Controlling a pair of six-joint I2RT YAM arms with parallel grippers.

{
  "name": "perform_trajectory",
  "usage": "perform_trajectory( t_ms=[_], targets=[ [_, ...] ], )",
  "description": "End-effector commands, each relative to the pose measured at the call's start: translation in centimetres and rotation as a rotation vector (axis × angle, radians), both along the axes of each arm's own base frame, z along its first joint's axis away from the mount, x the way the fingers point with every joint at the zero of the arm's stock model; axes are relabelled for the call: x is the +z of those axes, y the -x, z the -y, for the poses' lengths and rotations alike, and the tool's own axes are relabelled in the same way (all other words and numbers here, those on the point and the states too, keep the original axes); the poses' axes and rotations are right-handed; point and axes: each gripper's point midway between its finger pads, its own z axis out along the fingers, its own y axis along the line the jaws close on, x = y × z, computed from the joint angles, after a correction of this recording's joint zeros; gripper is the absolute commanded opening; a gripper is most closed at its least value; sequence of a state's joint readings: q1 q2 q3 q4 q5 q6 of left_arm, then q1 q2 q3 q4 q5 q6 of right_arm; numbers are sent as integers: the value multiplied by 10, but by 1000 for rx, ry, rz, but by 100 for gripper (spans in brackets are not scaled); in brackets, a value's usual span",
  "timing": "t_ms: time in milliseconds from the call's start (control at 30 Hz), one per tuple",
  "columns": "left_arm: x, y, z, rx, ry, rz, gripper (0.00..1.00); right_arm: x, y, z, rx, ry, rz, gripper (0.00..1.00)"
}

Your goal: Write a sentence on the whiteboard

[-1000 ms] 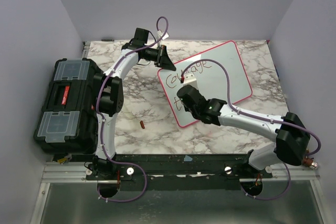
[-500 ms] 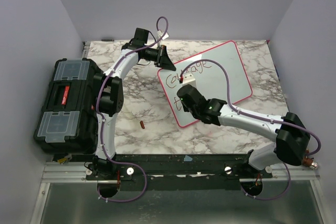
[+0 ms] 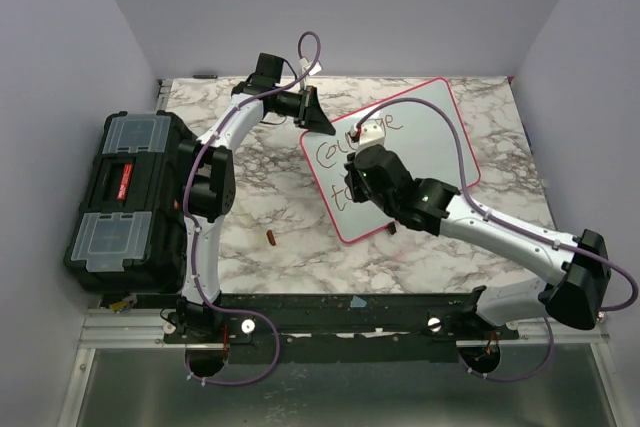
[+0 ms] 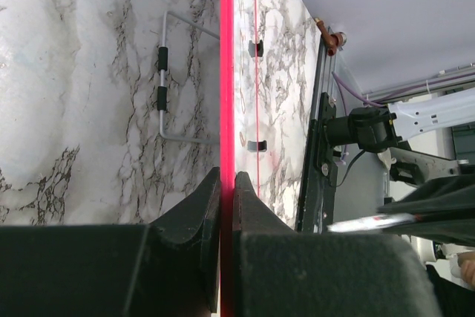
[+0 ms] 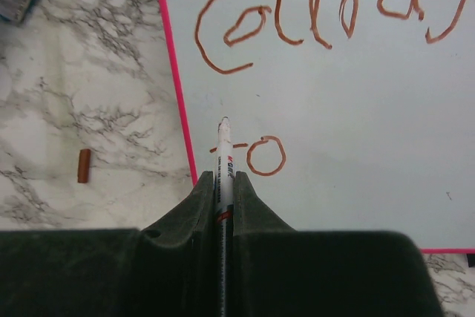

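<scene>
The whiteboard (image 3: 430,152), white with a pink rim (image 4: 227,72), lies tilted on the marble table. My left gripper (image 3: 320,121) (image 4: 227,177) is shut on its rim at the far left corner. The sentence (image 5: 319,16) is in red-brown marker, "Courage" on the top line with "to" (image 5: 256,155) below it. My right gripper (image 3: 360,185) (image 5: 225,176) is shut on a white marker (image 5: 224,154) over the board's left part. The marker tip is lifted above the board. In the top view my right wrist hides the middle of the lettering (image 3: 335,150).
A black toolbox (image 3: 125,202) with clear lid compartments fills the table's left side. A small red-brown marker cap (image 3: 272,238) (image 5: 84,165) lies on the marble near the board's lower left corner. A small dark piece (image 3: 391,229) sits at the board's near edge.
My right arm has risen, so the wrist now covers the middle of the top line. The left gripper and the board have not moved.
</scene>
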State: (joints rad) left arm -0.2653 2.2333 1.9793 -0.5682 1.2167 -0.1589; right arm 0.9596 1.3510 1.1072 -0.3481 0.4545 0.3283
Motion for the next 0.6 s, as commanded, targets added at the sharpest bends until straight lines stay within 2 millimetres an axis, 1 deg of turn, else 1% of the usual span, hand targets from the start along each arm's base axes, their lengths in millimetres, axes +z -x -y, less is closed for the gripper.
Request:
perform_trajectory(
  t_ms=[0,200,300,400,467,567],
  targets=[
    [8,-11,-1,-10,14,159,0,22,8,8,41,14,-20,1],
    [8,-11,-1,-8,13,158,0,20,9,17,52,41,-59,1],
    [7,-11,-1,-10,13,157,0,13,0,36,-12,64,-62,1],
    [8,-11,-1,-11,14,158,0,12,-10,51,-76,28,-39,1],
    [9,-10,-1,-12,17,159,0,10,-17,58,-109,3,-26,1],
    [9,-10,-1,-13,17,158,0,5,-22,62,-139,-2,-20,1]
  ],
)
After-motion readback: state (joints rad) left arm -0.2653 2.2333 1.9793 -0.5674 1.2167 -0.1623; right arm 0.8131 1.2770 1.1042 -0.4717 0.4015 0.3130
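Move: The right hand holds the marker clear of the board; the blank patch it goes for, just right of "to", lies some 7 cm ahead, 4 cm to its right and 9 cm below. The "o" is about 6 cm ahead and 1 cm left of the hand, the "t" 5 cm ahead and 4 cm left, both at board level. "Courage" centres roughly 16 cm ahead, 1 cm right. From the left hand the patch is about 12 cm back, 11 cm right and 7 cm lower. With the marker touching nothing at either end, the right hand goes on rising about 3 cm above the written "to", then swings some 5 cm to its right past the "o", easing slightly forward and sinking those 3 cm again towards the blank board beside the word. The fingers keep their hold on the marker; the left hand stays put, still pinching the board's edge. ##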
